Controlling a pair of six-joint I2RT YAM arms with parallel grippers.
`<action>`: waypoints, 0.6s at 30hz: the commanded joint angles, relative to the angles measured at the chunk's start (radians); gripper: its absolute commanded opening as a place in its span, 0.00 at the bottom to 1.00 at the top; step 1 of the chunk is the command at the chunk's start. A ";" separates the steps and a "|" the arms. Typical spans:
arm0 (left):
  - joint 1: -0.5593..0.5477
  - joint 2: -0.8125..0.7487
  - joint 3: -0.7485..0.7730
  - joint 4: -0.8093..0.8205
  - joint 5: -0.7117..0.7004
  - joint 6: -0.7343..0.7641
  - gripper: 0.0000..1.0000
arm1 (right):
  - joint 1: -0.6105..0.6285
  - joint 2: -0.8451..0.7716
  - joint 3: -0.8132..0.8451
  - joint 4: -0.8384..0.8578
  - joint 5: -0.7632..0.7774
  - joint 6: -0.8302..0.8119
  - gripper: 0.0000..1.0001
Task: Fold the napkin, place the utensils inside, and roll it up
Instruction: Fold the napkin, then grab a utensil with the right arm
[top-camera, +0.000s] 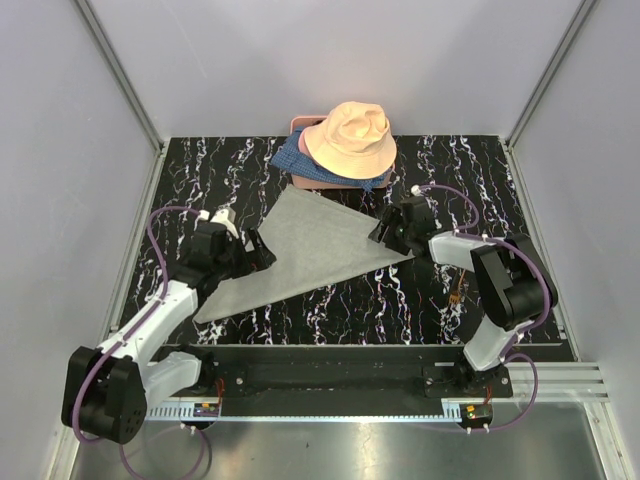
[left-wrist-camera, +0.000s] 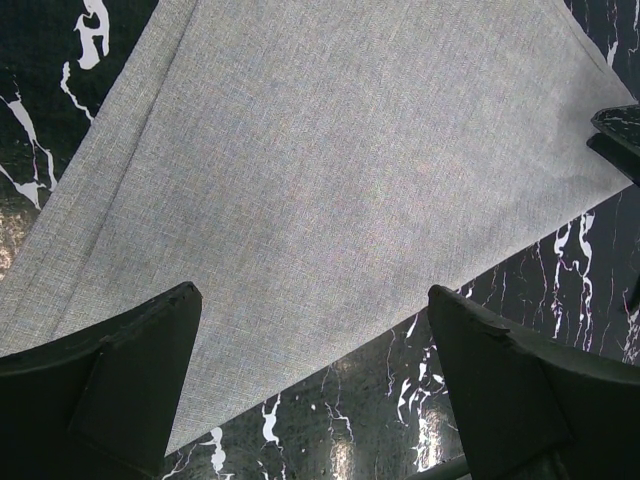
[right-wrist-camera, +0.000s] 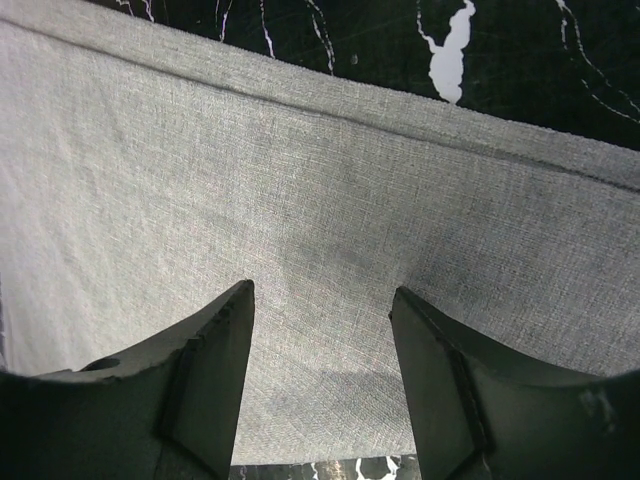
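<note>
The light-grey napkin (top-camera: 310, 245) lies flat on the black marbled table (top-camera: 350, 300), folded into a triangle. My left gripper (top-camera: 258, 250) stands open at its left side, jaws wide over the napkin with nothing between them (left-wrist-camera: 310, 290). Over the right corner my right gripper (top-camera: 385, 232) is open, its fingers apart just above the cloth (right-wrist-camera: 320, 170) and holding nothing (right-wrist-camera: 322, 290). A thin copper-brown bit of the utensils (top-camera: 459, 291) shows beside the right arm, mostly hidden by it.
A peach bucket hat (top-camera: 350, 138) sits on blue patterned fabric (top-camera: 288, 160) at the back of the table, just beyond the napkin's top corner. Grey walls close in the left, right and back sides.
</note>
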 joint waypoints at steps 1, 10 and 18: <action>0.004 0.003 0.025 0.040 0.020 0.006 0.99 | -0.034 0.004 -0.058 -0.087 0.031 0.061 0.67; 0.004 -0.002 0.192 -0.092 0.172 0.064 0.99 | -0.073 -0.175 -0.074 -0.169 -0.038 -0.046 0.68; 0.004 -0.013 0.355 -0.294 0.082 0.283 0.99 | -0.124 -0.416 0.135 -0.637 0.181 -0.146 0.67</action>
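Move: Already down on the napkin with parted fingers, the right hand has the napkin's middle about 17 cm to its left and 4 cm back; the right corner lies about 8 cm to its right and 4 cm back. The pink bin with the hat sits some 21 cm ahead and 7 cm left, the fork roughly 12 cm back and 14 cm right. The left hand hovers perhaps 6 cm above the napkin, its middle about 7 cm to that hand's right. Dragging the napkin under its fingertips, the right hand slides level about 4 cm to the right and some 2 cm back towards the right corner, then lifts off by about 7 cm, still drifting right, fingers staying parted. The left hand waits wide open, then rises quickly about 9 cm from over the napkin, turning some 10 degrees clockwise and tipping up slightly. ##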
